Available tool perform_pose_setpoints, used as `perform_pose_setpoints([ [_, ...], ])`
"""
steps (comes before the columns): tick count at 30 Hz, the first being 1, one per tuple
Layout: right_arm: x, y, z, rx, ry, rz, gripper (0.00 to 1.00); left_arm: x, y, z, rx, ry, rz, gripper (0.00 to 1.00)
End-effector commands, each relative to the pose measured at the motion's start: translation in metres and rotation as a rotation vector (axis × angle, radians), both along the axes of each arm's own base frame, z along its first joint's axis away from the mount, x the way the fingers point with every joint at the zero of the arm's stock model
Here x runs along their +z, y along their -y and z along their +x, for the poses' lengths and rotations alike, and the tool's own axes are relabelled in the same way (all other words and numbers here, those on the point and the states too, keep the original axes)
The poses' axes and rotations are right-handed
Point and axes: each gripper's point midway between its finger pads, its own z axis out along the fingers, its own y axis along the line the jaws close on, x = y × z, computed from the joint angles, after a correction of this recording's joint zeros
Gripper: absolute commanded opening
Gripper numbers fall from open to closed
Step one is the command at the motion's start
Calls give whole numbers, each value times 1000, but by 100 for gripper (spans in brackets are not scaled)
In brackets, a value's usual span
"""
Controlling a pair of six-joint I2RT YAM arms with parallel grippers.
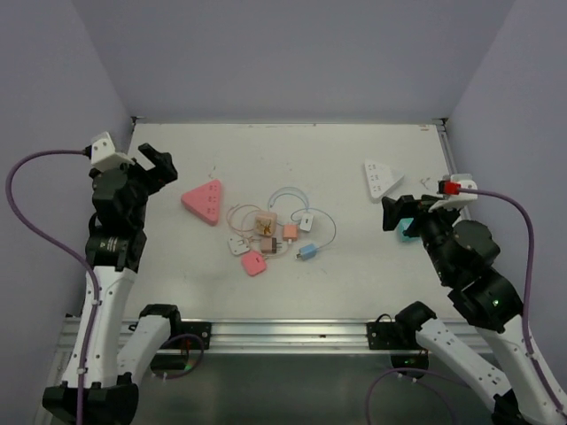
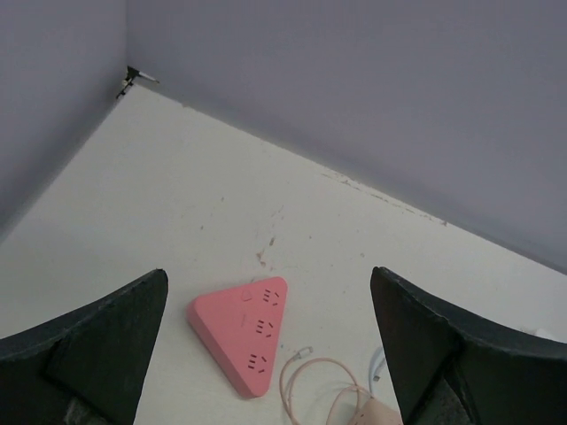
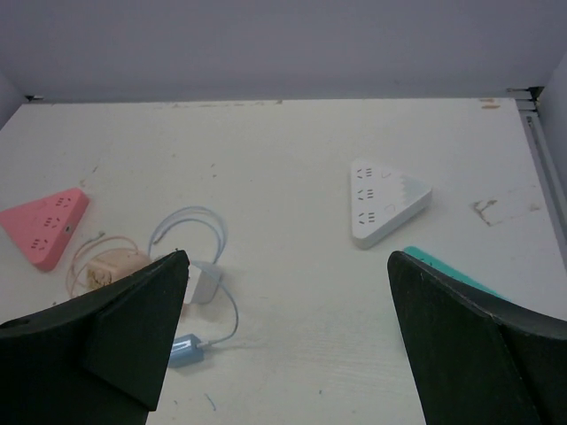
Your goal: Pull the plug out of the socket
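Observation:
A pink triangular socket [image 1: 203, 201] [image 2: 244, 332] [image 3: 44, 226] lies flat left of centre, its outlets bare. Several small plugs with thin cables lie loose in a cluster [image 1: 270, 237] mid-table, among them a blue plug [image 1: 306, 252] [image 3: 184, 350], a white plug [image 3: 202, 283] and a peach plug [image 3: 111, 266]. No plug sits in any socket. My left gripper [image 1: 155, 168] [image 2: 268, 274] hangs open above and left of the pink socket, holding nothing. My right gripper [image 1: 403, 212] [image 3: 288, 257] is open and holds nothing at the right.
A white triangular socket [image 1: 381, 177] [image 3: 385, 199] lies at the back right. A teal socket [image 1: 406, 228] [image 3: 443, 270] is partly hidden under my right gripper. Grey walls enclose the table [image 1: 266, 150] on three sides; a metal rail [image 1: 292, 332] runs along its near edge.

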Motion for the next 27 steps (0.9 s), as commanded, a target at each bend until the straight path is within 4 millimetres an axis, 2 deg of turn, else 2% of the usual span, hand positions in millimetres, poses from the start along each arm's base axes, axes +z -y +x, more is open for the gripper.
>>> perform_pose_setpoints([
  [1,22,34,-15,-115,74,-20,99,24,-10,-38,-1,-30,139,100],
  [7,30,64,-36,-197,181,-24,99,76,-3,-91,-43,85,191,100],
  [12,25,75,-45,-233,226,1,99,90,-14,-126,18,151,200,100],
  [15,22,77,-47,-236,237,8,99,95,-23,-140,76,192,189,100],
  [18,22,77,-47,-235,240,9,99,94,-31,-146,124,224,178,100],
  [23,20,77,-46,-236,235,2,99,74,-44,-146,212,235,151,100],
  [25,21,77,-47,-232,239,6,99,62,-43,-144,211,248,143,100],
  [27,21,77,-48,-232,240,8,99,59,-41,-145,200,264,131,100],
])
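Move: The emptied pink socket lies roughly 25 cm below the left hand, some 4 cm ahead and 6 cm to its right; the beige plug is about 23 cm to that hand's right and 3 cm back. From the right hand, the pink socket is about 50 cm left and 14 cm ahead, the teal socket 16 cm right and 9 cm ahead, the white socket 8 cm right and 21 cm ahead, the blue plug 16 cm left and 2 cm back, all nearly 30 cm below. Both empty hands go back towards their own arms' bases, fingers staying wide open and touching nothing. The left draws back about 15 cm from over the pink socket, climbing some 10 cm before sinking roughly half of that, and drifts left late on as its fingers tip up. The right swings about 7 cm right and 5 cm back, tips up and turns clockwise some 10 degrees, then stops and holds still. ##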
